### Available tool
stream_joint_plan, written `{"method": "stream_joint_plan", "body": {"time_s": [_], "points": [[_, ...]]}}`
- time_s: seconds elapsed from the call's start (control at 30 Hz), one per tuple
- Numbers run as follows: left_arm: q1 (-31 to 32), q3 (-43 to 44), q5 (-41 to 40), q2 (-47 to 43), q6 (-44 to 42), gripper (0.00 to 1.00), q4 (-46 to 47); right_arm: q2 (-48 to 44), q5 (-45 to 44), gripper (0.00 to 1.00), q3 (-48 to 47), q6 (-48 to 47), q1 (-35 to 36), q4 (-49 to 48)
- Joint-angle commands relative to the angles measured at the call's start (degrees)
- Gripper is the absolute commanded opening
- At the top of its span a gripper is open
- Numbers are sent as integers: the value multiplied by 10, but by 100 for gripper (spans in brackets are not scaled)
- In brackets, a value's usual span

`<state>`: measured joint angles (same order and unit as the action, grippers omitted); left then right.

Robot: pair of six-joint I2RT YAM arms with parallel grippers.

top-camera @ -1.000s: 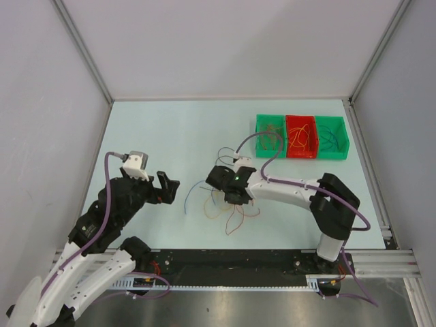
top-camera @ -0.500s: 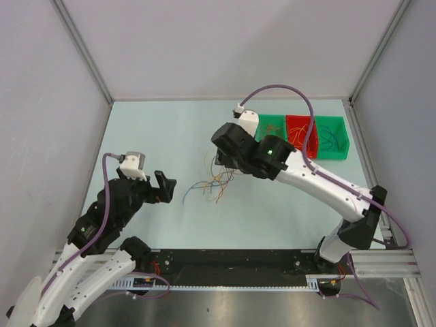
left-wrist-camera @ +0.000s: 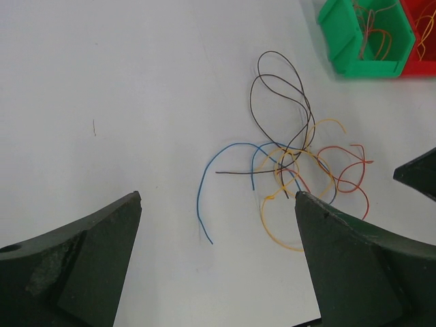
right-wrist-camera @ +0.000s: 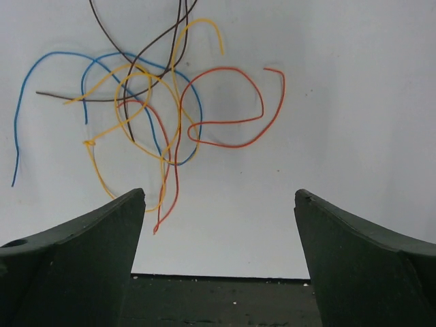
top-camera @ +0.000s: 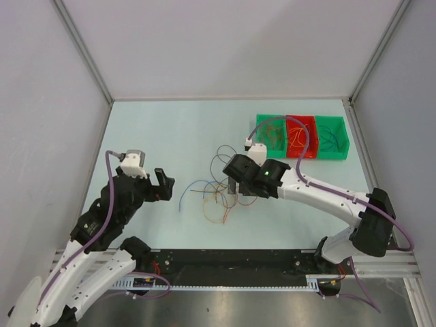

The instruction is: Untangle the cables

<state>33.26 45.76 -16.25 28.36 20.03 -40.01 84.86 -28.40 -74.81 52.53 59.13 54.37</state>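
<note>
The cables (top-camera: 212, 191) lie loose on the pale table as a small tangle of blue, orange, red and dark brown loops. My right gripper (top-camera: 235, 190) hovers at the tangle's right edge, open, with nothing between its fingers. In the right wrist view the cables (right-wrist-camera: 162, 128) spread out ahead and to the left of the right gripper (right-wrist-camera: 218, 252). My left gripper (top-camera: 166, 184) is open and empty, a short way left of the tangle. Seen from the left wrist, the cables (left-wrist-camera: 294, 158) lie ahead and to the right of the left gripper (left-wrist-camera: 218, 266), and one blue end trails nearest.
A row of three small bins stands at the back right: a green bin (top-camera: 270, 128), a red bin (top-camera: 300, 137) and another green bin (top-camera: 332, 135), each holding thin wires. The green bin (left-wrist-camera: 364, 34) also shows from the left wrist. Grey walls enclose the table.
My right gripper was shut on the cables and lifted them toward the back. It has come down and opened, and the cables now lie spread on the table. The left arm barely moved.
</note>
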Motion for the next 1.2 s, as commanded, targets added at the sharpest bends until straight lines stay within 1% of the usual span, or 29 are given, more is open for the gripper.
{"method": "stream_joint_plan", "body": {"time_s": [0.0,0.17,0.3,0.43,0.53,0.6,0.63,0.73,0.77,0.8,0.87,0.9,0.93,1.0,1.03,1.1,1.13,1.17], "points": [[-12,4,3,9,2,100,12,28,12,94,16,32,20,-37],[-18,3,2,7,3,100,11,70,48,89,40,35,30,-103],[-20,2,9,11,1,100,12,108,53,84,41,36,28,-140],[-20,2,11,7,-1,100,15,123,42,81,40,29,16,-151],[-20,1,12,5,-1,100,14,137,31,77,40,17,2,-153],[-20,1,12,6,-1,100,15,143,30,71,41,9,-7,-162],[-20,1,13,6,-1,100,16,149,33,67,41,0,-9,-167],[-21,1,13,6,-2,100,15,156,33,60,41,-6,-16,-175],[-21,1,13,7,-2,100,15,160,34,55,40,-10,-18,-175],[-21,1,13,6,-2,100,15,163,34,53,40,-12,-19,-177],[-21,1,13,7,-2,100,15,167,34,45,41,-16,-23,-177],[-21,1,13,7,-2,100,15,169,33,42,41,-18,-24,-178],[-21,1,13,7,-2,100,15,170,33,35,40,-18,-24,-178],[-21,1,13,8,-2,100,15,171,33,29,41,-23,-25,-179],[-21,1,13,9,-2,100,15,170,30,19,40,-23,-25,-180],[-22,2,15,9,-2,100,15,168,28,8,40,-25,-25,-179],[-23,1,15,10,-3,100,16,167,27,0,41,-26,-26,-178],[-23,1,15,10,-3,100,16,165,27,0,40,-27,-26,-177]]}}
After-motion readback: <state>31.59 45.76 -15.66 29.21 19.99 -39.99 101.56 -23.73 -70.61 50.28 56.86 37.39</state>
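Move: The bend of the red cable that my right hand goes for lies about 3 cm ahead of it, 4 cm to its left and some 11 cm below. At that level, the blue cable's ring centres roughly 5 cm ahead and 8 cm left of my hand, the yellow cable's ring about 2 cm ahead and 8 cm left, and the black cable's loops some 12 cm ahead and 7 cm left. From my idle left hand the bend is about 4 cm ahead, 21 cm to the right and 18 cm down. I drop my open right hand about 10 cm to the red cable's bend, sliding 4 to 5 cm left and drawing slightly back at first. Low over the table I then ease forward some 4 cm, my fingers tipping about 5 degrees steeper, and draw them almost shut, pinching the bend between the tips beside the blue ring. ##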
